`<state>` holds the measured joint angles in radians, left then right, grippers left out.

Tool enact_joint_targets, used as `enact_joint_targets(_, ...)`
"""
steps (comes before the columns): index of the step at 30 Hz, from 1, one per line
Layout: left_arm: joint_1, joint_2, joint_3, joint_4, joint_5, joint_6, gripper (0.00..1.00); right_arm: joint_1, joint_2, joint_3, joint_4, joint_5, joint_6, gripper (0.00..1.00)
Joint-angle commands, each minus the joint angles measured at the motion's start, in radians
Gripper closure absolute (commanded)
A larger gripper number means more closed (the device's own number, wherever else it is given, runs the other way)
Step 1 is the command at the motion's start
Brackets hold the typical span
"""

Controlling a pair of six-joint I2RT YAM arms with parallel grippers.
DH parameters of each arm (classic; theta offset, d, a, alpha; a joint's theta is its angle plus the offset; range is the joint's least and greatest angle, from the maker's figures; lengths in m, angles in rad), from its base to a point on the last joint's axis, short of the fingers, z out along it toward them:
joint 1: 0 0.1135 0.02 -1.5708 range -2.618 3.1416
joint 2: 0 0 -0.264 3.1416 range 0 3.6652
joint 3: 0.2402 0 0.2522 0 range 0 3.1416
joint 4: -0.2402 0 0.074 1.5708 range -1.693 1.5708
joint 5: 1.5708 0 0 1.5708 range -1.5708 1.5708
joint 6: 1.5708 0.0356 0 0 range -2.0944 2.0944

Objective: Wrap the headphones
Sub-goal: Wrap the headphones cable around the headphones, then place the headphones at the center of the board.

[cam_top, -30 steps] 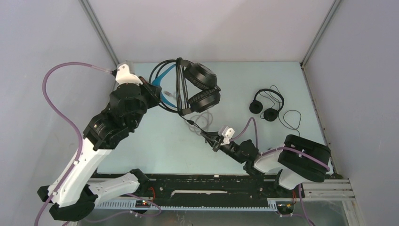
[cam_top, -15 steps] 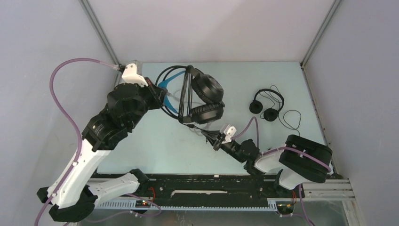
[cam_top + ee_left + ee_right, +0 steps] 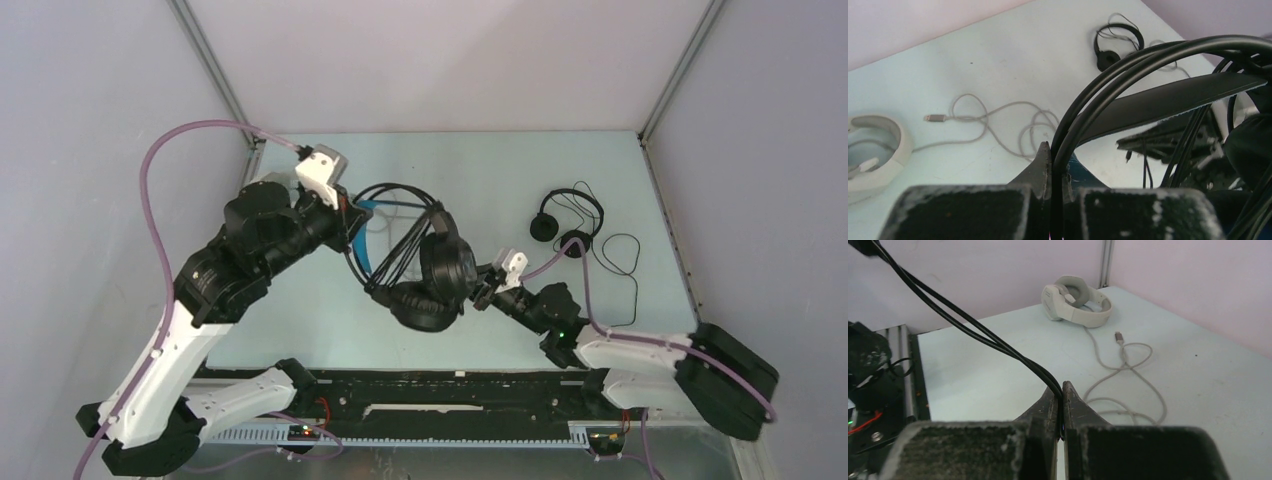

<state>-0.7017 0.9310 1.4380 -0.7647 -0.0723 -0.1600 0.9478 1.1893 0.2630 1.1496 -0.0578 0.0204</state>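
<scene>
My left gripper (image 3: 352, 216) is shut on the thin black headband wires (image 3: 1108, 82) of the black over-ear headphones (image 3: 447, 262) with a blue headband, holding them above the table's middle. Black cord loops (image 3: 400, 235) cross the headband. Just right of the ear cups, my right gripper (image 3: 484, 291) is shut on two strands of the black cord (image 3: 973, 325). Both pairs of jaws are pinched tight in the wrist views, the left gripper (image 3: 1055, 152) and the right gripper (image 3: 1060, 388). The small black on-ear headphones (image 3: 568, 224) lie at the back right. The white headphones (image 3: 1075, 305) lie at the far left.
The white pair's grey cable (image 3: 998, 120) lies loose on the table, its plug (image 3: 934, 118) pointing toward the white pair. A thin black cord (image 3: 620, 265) trails from the small headphones toward the right edge. Enclosure walls stand on three sides. A black rail (image 3: 440, 385) runs along the near edge.
The left arm has swung the black headphones from the back of the table toward the middle and nearer. The right gripper, holding the cord, has shifted right and slightly farther back.
</scene>
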Motion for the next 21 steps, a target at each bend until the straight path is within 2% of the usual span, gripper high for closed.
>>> enact_joint_targets(1, 0.004, -0.028, -0.044, 0.04, 0.218, 0.179, 1.0, -0.053, -0.175, 0.065, -0.435, -0.094, 0.08, 1.0)
enact_joint_targets(5, 0.005, -0.021, -0.092, 0.035, 0.267, 0.306, 1.0, -0.071, -0.319, 0.108, -0.667, -0.135, 0.169, 1.0)
enact_joint_targets(8, 0.002, -0.02, -0.162, 0.041, 0.328, 0.463, 1.0, -0.097, -0.437, 0.13, -0.797, -0.186, 0.262, 1.0)
enact_joint_targets(11, 0.003, -0.018, -0.238, 0.066, 0.328, 0.616, 1.0, -0.102, -0.521, 0.182, -0.949, -0.223, 0.331, 1.0)
enact_joint_targets(13, 0.003, -0.002, -0.261, 0.071, 0.334, 0.706, 1.0, -0.103, -0.548, 0.235, -1.049, -0.236, 0.352, 1.0)
enact_joint_targets(17, 0.003, 0.07, -0.252, 0.07, 0.306, 0.781, 1.0, -0.119, -0.551, 0.318, -1.232, -0.246, 0.384, 1.0)
enact_joint_targets(21, 0.003, 0.131, -0.249, 0.047, 0.304, 0.888, 1.0, -0.138, -0.53, 0.352, -1.272, -0.282, 0.441, 1.0)
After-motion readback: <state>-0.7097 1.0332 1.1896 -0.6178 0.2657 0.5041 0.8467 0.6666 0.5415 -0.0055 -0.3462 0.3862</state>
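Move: In the right hand's shut fingers is the cable; the headphones' ear cups, which it is being wound around, are about 12 cm above that hand, 4 cm left and 5 cm back, and the cable strands already wound lie some 10 cm left, 2 cm back and 14 cm up. The grey cable on the table is roughly 9 cm ahead, 6 cm left and 20 cm below. From the left hand, which grips the headband, the cups sit about 15 cm right, 9 cm back and 4 cm lower. Lowering the headphones by their headband, the left hand sinks about 10 cm and shifts some 5 cm right, turning clockwise and rolling its left side up so the cups swing towards the robot. Meanwhile the right hand keeps the cable pinched and draws it back about 7 cm, a little right and up, from under the cups to their right side, tipping some 30 degrees down. ##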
